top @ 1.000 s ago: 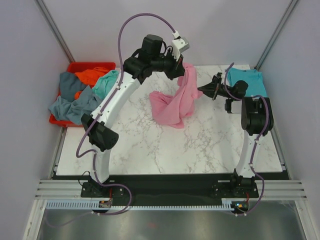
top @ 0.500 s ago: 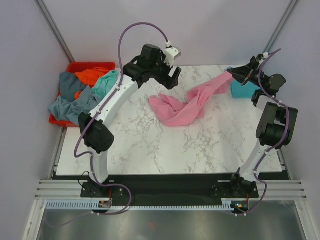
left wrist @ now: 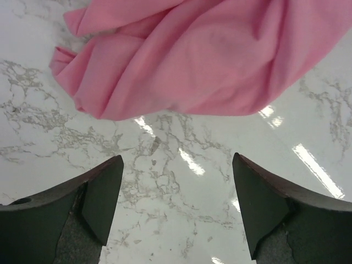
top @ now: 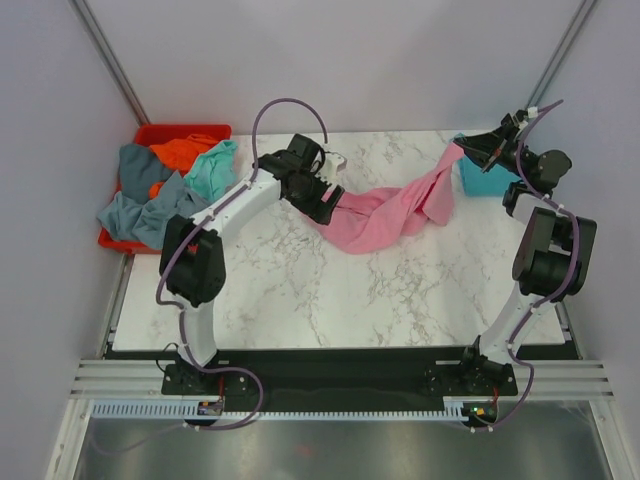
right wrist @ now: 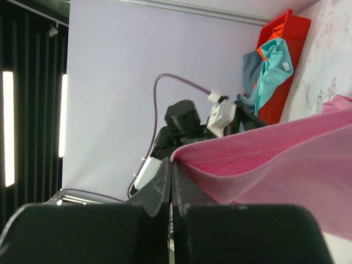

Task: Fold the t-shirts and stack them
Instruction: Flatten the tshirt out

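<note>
A pink t-shirt (top: 385,215) lies stretched across the back of the marble table, and its right end rises to my right gripper (top: 464,150). That gripper is shut on the shirt's hem (right wrist: 220,165), with the right gripper (right wrist: 171,165) jaws pressed together. My left gripper (top: 328,203) hangs low at the shirt's left end. In the left wrist view the left gripper (left wrist: 177,165) is open over bare marble, and the pink t-shirt (left wrist: 209,60) lies just beyond its fingertips. A folded teal t-shirt (top: 487,178) rests at the back right, partly hidden by my right arm.
A red bin (top: 185,132) stands on the table's back left corner, with grey-blue (top: 140,205), orange (top: 180,152) and mint (top: 212,170) shirts spilling over it. The red bin (right wrist: 286,33) also shows in the right wrist view. Walls close in at the back and sides.
My left gripper opened, let go of the pink shirt and dropped toward the table at its left end. My right gripper carried the shirt's edge up to the back right, stretching it out.
</note>
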Controlling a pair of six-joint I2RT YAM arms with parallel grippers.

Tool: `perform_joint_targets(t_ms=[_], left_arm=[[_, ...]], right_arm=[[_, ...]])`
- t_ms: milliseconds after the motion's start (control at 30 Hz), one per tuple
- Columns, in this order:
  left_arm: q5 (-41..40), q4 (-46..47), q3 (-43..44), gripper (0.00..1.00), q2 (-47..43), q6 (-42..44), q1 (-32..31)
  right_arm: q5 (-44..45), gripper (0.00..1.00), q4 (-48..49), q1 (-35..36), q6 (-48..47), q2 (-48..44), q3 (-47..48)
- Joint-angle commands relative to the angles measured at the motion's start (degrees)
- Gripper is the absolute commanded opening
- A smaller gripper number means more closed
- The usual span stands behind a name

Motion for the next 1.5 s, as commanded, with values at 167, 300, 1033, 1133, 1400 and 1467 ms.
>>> perform_joint_targets(t_ms=[167, 300, 1033, 1133, 1400, 1467], left_arm=[[-2.8, 1.0, 9.7, 0.86, 13.2, -1.1, 8.6], [0.9, 0.9, 14.1, 0.84, 17.6, -0.7, 9.3], [13.4, 2.4, 26.8, 0.02, 15.3, -4.5, 10.9], [17.3, 3.9, 30.1, 0.02, 9.6, -4.7, 10.3], [25.9, -0.1, 17.7, 0.02, -8.0, -5.9, 7.5], [27.5, -1.5, 9.8, 0.02, -13.3, -6.4, 6.7]], right_arm=[[-1.4, 0.0, 25.8, -1.5, 10.6, -4.4, -0.7], [-1.5, 0.0, 25.8, -1.6, 10.4, -5.0, -1.7], [-3.5, 0.0, 23.8, -1.5, 6.1, -5.8, -5.2], [-5.0, 0.0, 23.5, -1.5, 5.9, -3.5, -4.4], [-11.0, 0.71, 19.3, -1.8, 2.9, 1.7, -4.0], [-10.2, 0.98, 17.7, -1.8, 1.1, 4.6, -1.9]])
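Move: The pink shirt's left end lies bunched about 8 cm ahead of the open left hand, 2 cm to its left and some 10 cm below. The red bin of shirts is roughly 36 cm to that hand's left and 8 cm farther out. The right hand, high up, holds the shirt's other end; from it the left end is about 29 cm left, 2 cm ahead and 28 cm down, and the folded teal shirt 9 cm right, 12 cm ahead, equally low. The left fingers pinch the pink shirt's bunched left end, after the hand dips forward and down about 8 cm, first swinging left and then back right over the cloth. The hand then lifts it steeply, some 30 cm, drawing back late. Meanwhile the right hand eases back a little, then sinks about 5 cm and opens, letting go of its end. ##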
